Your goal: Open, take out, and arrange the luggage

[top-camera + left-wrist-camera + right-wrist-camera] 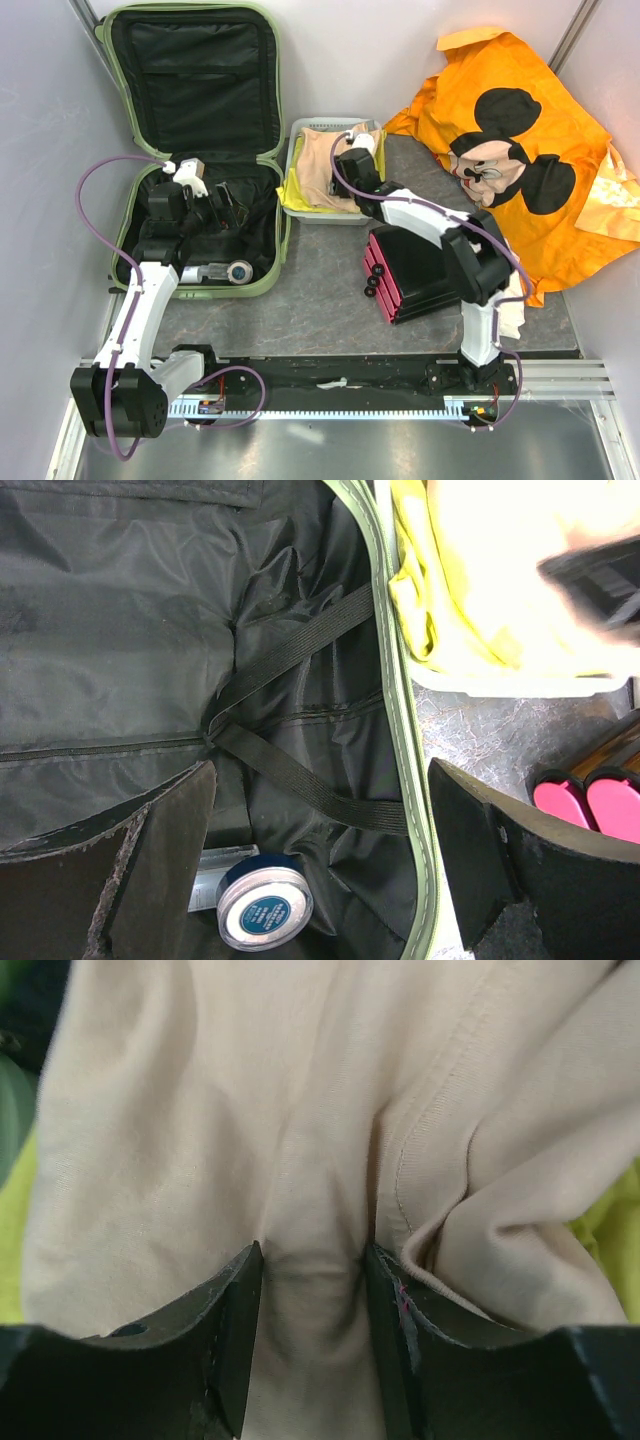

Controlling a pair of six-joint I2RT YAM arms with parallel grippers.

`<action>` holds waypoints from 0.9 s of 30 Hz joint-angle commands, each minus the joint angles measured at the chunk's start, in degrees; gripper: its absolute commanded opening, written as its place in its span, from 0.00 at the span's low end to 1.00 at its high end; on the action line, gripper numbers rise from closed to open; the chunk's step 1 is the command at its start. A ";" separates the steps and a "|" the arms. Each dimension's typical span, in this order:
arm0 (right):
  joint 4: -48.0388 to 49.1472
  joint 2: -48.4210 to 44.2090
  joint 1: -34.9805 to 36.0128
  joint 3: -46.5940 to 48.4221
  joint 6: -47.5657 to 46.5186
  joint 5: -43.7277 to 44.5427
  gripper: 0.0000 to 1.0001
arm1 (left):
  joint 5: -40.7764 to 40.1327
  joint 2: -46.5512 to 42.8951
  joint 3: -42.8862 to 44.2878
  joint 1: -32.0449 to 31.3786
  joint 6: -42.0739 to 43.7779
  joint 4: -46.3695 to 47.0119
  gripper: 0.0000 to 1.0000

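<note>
The pale green luggage lies open at the left, lid up against the wall, black lining and crossed straps showing. Its green rim runs down the left wrist view. My left gripper hovers open over the lower half, nothing between its fingers. Below it lie a round tin with a blue label and a silver tube. My right gripper is down in the white basket, its jaws pressed into a beige cloth with a bunched fold between them.
A yellow cloth lies under the beige one in the basket. A black box with pink drawers stands under the right arm. An orange Mickey Mouse cloth covers the back right corner. Walls close in on both sides.
</note>
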 commanded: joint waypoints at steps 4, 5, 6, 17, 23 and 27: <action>-9.06 12.23 2.70 6.96 3.34 -8.55 0.56 | 0.84 -0.68 -0.14 -0.37 0.55 1.33 0.93; -9.33 12.94 2.70 7.31 3.53 -8.56 0.56 | 0.67 -0.59 -0.14 -0.37 0.55 1.32 0.93; -9.94 13.30 2.78 7.14 3.53 -8.30 0.56 | 0.58 -0.77 -0.23 -0.37 0.64 1.32 0.93; -9.86 2.24 2.78 3.62 -3.14 -12.15 0.73 | -0.82 -0.94 -0.05 -0.72 1.34 1.06 0.90; -10.65 -12.42 2.78 -1.10 -4.12 -16.03 0.83 | -8.20 -2.88 -0.14 -5.10 4.15 -0.61 0.89; -13.02 -30.58 2.43 -10.33 -4.56 -11.64 0.93 | -13.39 -2.79 0.12 -11.95 6.44 -1.66 0.89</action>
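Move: The beige cloth in the basket lies right under the right fingertips, its middle about 4 cm ahead, 1 cm to the left and 3 cm below. The basket's middle is roughly 3 cm ahead, 1 cm left and 7 cm down. The open suitcase's near half sits some 28 cm left and 9 cm back; the black drawer box is 17 cm right and 19 cm back. From the left hand the beige cloth is about 11 cm ahead, 22 cm right, 12 cm lower. Press the right fingertips down into the beige cloth by about 3.5 cm, easing a couple of centimetres left, then spread the half-open fingers wide and lift clear. Draw the hand back over the basket's front edge, some 8 cm back and 8 cm up from the lowest point, turning it about 15 degrees counter-clockwise. Late on, start the left hand about 2 cm to the right. ##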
